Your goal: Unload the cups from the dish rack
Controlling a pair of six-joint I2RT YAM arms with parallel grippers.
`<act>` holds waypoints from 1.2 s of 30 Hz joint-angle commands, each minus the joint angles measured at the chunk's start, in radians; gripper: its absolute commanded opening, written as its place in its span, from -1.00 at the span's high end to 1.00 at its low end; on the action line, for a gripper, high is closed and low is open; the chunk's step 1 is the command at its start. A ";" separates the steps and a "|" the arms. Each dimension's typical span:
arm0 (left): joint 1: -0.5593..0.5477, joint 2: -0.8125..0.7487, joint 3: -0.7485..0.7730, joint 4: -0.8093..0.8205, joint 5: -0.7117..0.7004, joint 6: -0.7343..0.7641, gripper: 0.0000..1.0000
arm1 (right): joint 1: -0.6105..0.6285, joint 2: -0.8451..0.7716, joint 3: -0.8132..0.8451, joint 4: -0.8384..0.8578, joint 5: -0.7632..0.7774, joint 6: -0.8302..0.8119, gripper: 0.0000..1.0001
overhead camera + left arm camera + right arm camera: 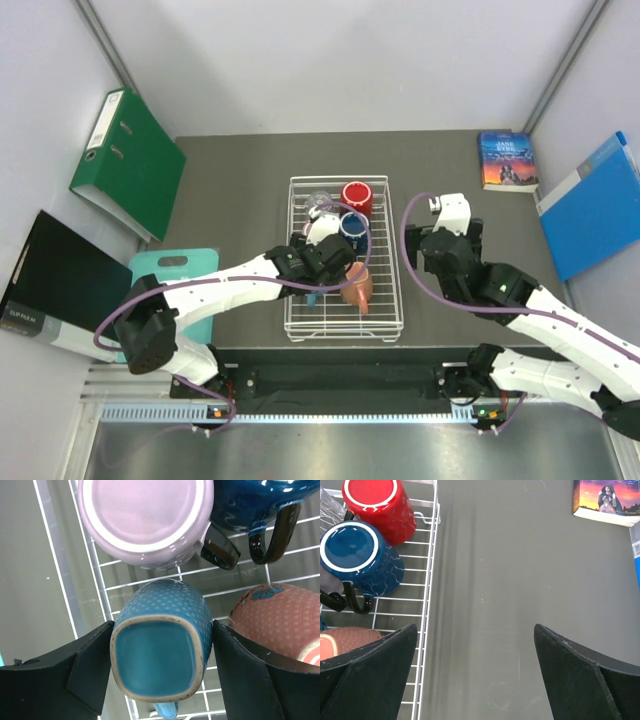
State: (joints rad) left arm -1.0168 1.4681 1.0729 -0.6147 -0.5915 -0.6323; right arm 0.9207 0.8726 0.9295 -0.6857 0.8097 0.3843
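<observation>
The white wire dish rack [392, 318] stands mid-table with cups in it, bottoms up or on their sides. At its far end are a red mug [357, 197], a dark blue mug [353, 227], a clear glass tumbler [320, 200] and a mauve-pink mug [322, 225]. Nearer lies a salmon-orange mug [356, 287]. My left gripper [163, 630] is inside the rack, both fingers pressed against the sides of the light blue dotted mug [160, 655]. The mug's base faces the wrist camera. Open and holding nothing, my right gripper [475, 675] hovers over bare table just right of the rack.
A green binder [130, 165], a black folder [60, 280] and a teal cutting board [175, 275] lie to the left. A paperback book [507, 160] and a blue folder [595, 205] lie at the far right. Grey walls enclose the table.
</observation>
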 commanded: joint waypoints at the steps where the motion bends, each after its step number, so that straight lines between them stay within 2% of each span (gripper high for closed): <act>1: 0.003 -0.057 0.038 -0.040 -0.007 -0.001 1.00 | 0.015 0.012 0.011 0.029 0.005 -0.007 -0.99; 8: 0.001 -0.101 0.209 -0.183 -0.070 0.040 1.00 | 0.015 0.006 0.049 0.054 0.037 0.004 -0.99; 14: 0.001 -0.149 0.347 -0.218 -0.091 0.086 1.00 | 0.015 -0.037 0.074 0.120 0.020 -0.019 -0.99; 17: 0.003 -0.176 0.403 -0.214 -0.071 0.082 1.00 | 0.015 -0.043 0.103 0.110 0.028 0.019 -0.99; 20: 0.001 -0.232 0.395 -0.136 -0.005 0.068 1.00 | 0.015 -0.049 0.126 0.110 0.008 0.053 -0.99; 27: 0.023 -0.351 0.233 0.139 0.228 0.010 1.00 | 0.015 -0.136 0.106 0.241 -0.234 0.059 -0.99; 31: 0.124 -0.426 0.107 0.343 0.448 -0.081 1.00 | 0.010 -0.198 0.075 0.334 -0.345 0.100 -0.99; 32: 0.151 -0.440 0.076 0.457 0.572 -0.107 1.00 | 0.009 -0.222 0.068 0.350 -0.369 0.110 -0.99; 36: 0.291 -0.463 -0.082 0.731 0.807 -0.271 1.00 | 0.007 -0.288 0.006 0.423 -0.472 0.163 -0.99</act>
State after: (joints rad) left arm -0.8188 1.0439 1.0729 -0.3256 -0.0780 -0.7235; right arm 0.9207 0.6346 0.9787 -0.3878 0.4793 0.4839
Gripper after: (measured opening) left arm 0.774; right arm 0.995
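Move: The left fingers already grip the teal cup in the rack; the open right gripper, where it is being taken, is about 26 cm to the right, 12 cm higher and 1 cm back. Around the teal cup, the pink cup stands 8 cm ahead, the blue cup 9 cm ahead and 8 cm right, the orange cup 9 cm right and 2 cm back. From the right hand, the teal cup lies some 26 cm left, 1 cm ahead, 12 cm below. Left hand lifts the teal cup about 20 cm, rolling left-side-down; open right hand rises towards it, rolling oppositely. ##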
